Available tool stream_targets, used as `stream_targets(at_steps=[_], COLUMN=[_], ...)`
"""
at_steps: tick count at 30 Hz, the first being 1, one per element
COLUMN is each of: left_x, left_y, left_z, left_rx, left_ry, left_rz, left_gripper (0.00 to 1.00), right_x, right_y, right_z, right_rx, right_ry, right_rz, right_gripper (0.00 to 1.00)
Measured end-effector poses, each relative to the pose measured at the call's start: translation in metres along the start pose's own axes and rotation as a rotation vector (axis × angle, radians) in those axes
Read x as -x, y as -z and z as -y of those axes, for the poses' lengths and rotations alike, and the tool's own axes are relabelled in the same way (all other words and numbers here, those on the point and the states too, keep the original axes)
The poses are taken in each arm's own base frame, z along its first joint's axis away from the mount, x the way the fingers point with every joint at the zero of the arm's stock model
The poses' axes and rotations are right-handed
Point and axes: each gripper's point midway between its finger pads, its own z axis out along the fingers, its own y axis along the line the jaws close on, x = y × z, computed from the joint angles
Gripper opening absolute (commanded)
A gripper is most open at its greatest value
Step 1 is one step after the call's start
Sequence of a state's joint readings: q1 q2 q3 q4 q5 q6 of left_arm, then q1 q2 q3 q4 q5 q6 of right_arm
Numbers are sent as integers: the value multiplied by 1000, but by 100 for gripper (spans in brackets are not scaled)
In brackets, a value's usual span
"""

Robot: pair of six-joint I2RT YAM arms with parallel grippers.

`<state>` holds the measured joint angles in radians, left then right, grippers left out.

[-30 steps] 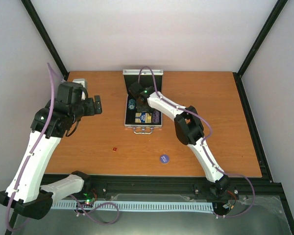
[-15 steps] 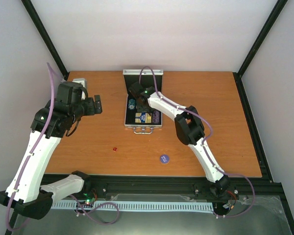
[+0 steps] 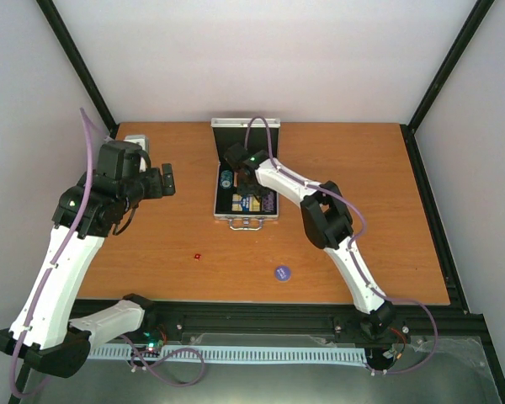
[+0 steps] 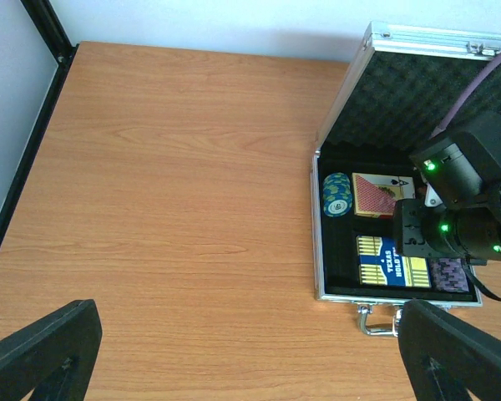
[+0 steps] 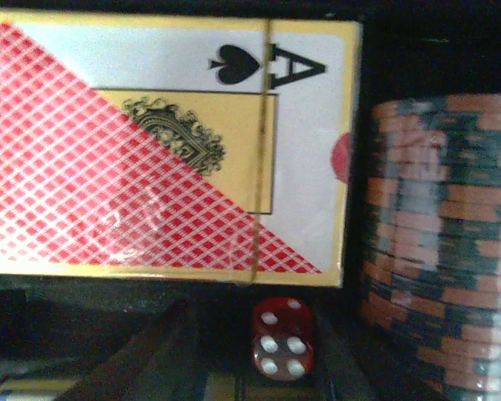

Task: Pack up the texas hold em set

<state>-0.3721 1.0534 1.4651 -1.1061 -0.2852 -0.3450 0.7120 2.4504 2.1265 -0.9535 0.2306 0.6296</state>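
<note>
The silver case [image 3: 219,189] lies open at the table's back centre with its lid [image 3: 246,124] up. Inside are a red card deck [image 5: 150,142], a stack of chips [image 5: 438,242], a blue-yellow deck [image 4: 388,266] and blue-green chips [image 4: 336,194]. My right gripper [image 5: 271,355] reaches down into the case; a red die [image 5: 281,338] sits on the black lining between its dark fingers, with a gap on the left side. My left gripper [image 4: 246,317] hovers wide open over bare wood left of the case. Another red die [image 3: 198,255] and a blue disc [image 3: 281,272] lie on the table in front.
A small grey object [image 3: 136,141] sits at the back left corner behind the left arm. The case handle [image 4: 376,317] points toward the near edge. Black frame posts [image 3: 76,63] rise at both back corners.
The right wrist has shifted slightly over the case and its jaws have eased apart around the die. The left arm has not moved.
</note>
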Motion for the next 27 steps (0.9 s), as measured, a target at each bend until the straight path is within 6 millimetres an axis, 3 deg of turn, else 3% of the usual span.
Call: stream_targets(at_steps=[4, 6, 19, 27], left_x=[0, 0, 1, 1], left_y=[0, 0, 0, 0], left_z=[0, 0, 0, 0], left_rx=[0, 0, 0, -1], left_ry=[0, 0, 1, 1], left_rz=[0, 1, 5, 7], left_gripper=[100, 100, 100, 100], right_x=[1, 2, 8, 29], right_y=[1, 2, 12, 62], right_z=[-4, -8, -10, -20], right_rx=[28, 42, 47, 118], right_ry=[-22, -21, 48, 113], right_rz=[-4, 2, 31, 120], right_gripper=[70, 76, 78, 75])
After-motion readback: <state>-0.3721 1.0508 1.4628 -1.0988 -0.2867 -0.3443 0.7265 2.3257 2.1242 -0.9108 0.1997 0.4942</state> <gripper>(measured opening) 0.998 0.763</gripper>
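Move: Inside the case, the red die is almost between the right hand's fingers, about 1 cm ahead and 1 cm to the right, at nearly the same height. The ace-fronted card box's middle is roughly 5 cm ahead and 2 cm left of that hand; the Texas Hold'em box is some 3 cm back and 2 cm left; the orange chip stack is about 3 cm ahead and 5 cm right. From the left hand, the die is about 17 cm ahead, 24 cm right and 31 cm below. Opening the rest of the way around the die, the right fingers go from about a third to three quarters open while the hand eases about 1 cm left, letting the die go. After a short pause the hand climbs about 6 to 7 cm, straight up out of the case, drifting slightly left, with the fingertips swinging a little forward and the wrist turning some 10 degrees counter-clockwise. ##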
